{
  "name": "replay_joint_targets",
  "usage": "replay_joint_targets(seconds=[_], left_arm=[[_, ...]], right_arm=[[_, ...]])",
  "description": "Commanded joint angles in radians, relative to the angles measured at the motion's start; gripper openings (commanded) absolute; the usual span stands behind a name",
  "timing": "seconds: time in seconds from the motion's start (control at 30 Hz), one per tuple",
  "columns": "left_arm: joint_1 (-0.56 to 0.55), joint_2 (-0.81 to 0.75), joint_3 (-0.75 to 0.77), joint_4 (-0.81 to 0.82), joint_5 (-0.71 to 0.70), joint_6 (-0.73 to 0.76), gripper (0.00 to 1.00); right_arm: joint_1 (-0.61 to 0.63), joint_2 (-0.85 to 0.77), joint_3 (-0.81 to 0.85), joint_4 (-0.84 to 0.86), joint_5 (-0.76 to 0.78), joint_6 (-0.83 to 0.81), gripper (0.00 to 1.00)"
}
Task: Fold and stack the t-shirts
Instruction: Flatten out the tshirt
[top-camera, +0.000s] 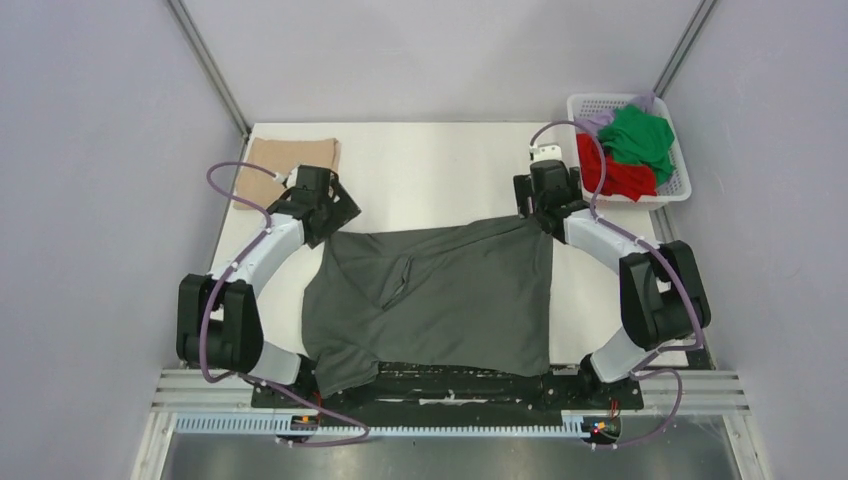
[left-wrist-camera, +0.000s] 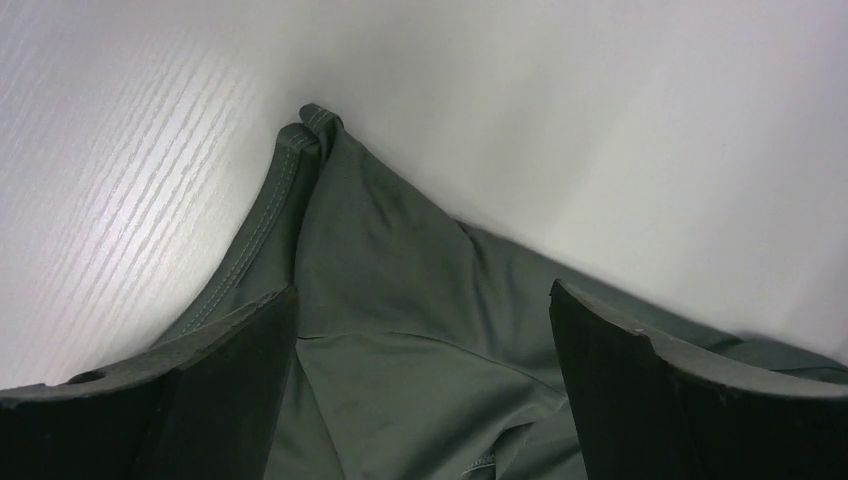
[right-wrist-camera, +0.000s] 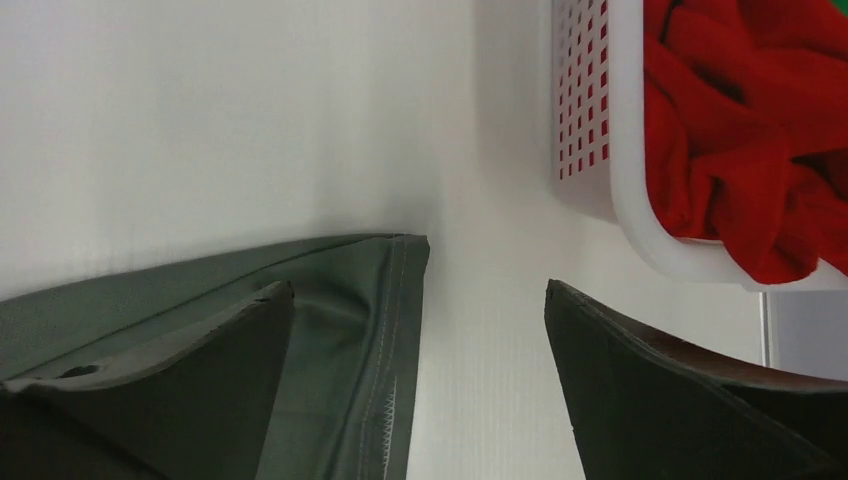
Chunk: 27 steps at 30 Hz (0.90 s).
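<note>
A dark green t-shirt (top-camera: 440, 295) lies spread on the white table, partly hanging over the near edge. My left gripper (top-camera: 330, 215) is open just above its far left corner; the left wrist view shows the cloth (left-wrist-camera: 400, 300) between the spread fingers (left-wrist-camera: 200, 390). My right gripper (top-camera: 548, 215) is open over the far right corner; the hemmed corner (right-wrist-camera: 385, 300) lies by the left finger (right-wrist-camera: 170, 380), with bare table under the right half of the gap. A folded tan t-shirt (top-camera: 290, 160) lies at the far left.
A white basket (top-camera: 672, 190) at the far right holds red (top-camera: 620, 175), green (top-camera: 640, 135) and purple garments; it also shows in the right wrist view (right-wrist-camera: 620, 150). A metal rail (top-camera: 450, 400) runs along the near edge.
</note>
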Motion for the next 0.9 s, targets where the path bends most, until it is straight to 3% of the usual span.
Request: replay_joint_targets(seconds=[0.0,0.3,0.5,0.67,0.87], left_arm=[[0.006,-0.048,0.079,0.066,0.009,0.038,1.00],[-0.018,-0.173,-0.103,0.042,0.173,0.004,1.00],[-0.180,-0.239,-0.197,-0.057,0.196,-0.007,1.00],[-0.322,-0.242,-0.222,-0.244,0.080,-0.056,1.00],[-0.388,-0.198,-0.291,-0.229,0.102,-0.089,0.92]], right_arm=[[-0.001,-0.030,0.071,0.093,0.006,0.044,0.98],[0.006,-0.252,-0.218,0.104,-0.279,0.200,0.98],[0.086,-0.361,-0.462,0.166,-0.433,0.323,0.98],[0.100,-0.386,-0.566,0.179,-0.439,0.341,0.98],[0.100,-0.371,-0.601,0.188,-0.396,0.345,0.98]])
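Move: The raised flap on the grey t-shirt's left half lies about 14 cm back from the left hand and 13 cm to its right, 11 cm below. The folded tan shirt is some 14 cm ahead and 14 cm left. The right hand goes for the t-shirt's right panel, roughly 15 cm back and 7 cm left, 10 cm down. The t-shirt's far right corner is 4 cm back, directly in line; the basket is 12 cm ahead and 23 cm right. Both open hands lift slightly, sweep back about 15 cm and inward, then sink over the t-shirt, right hand lower. ##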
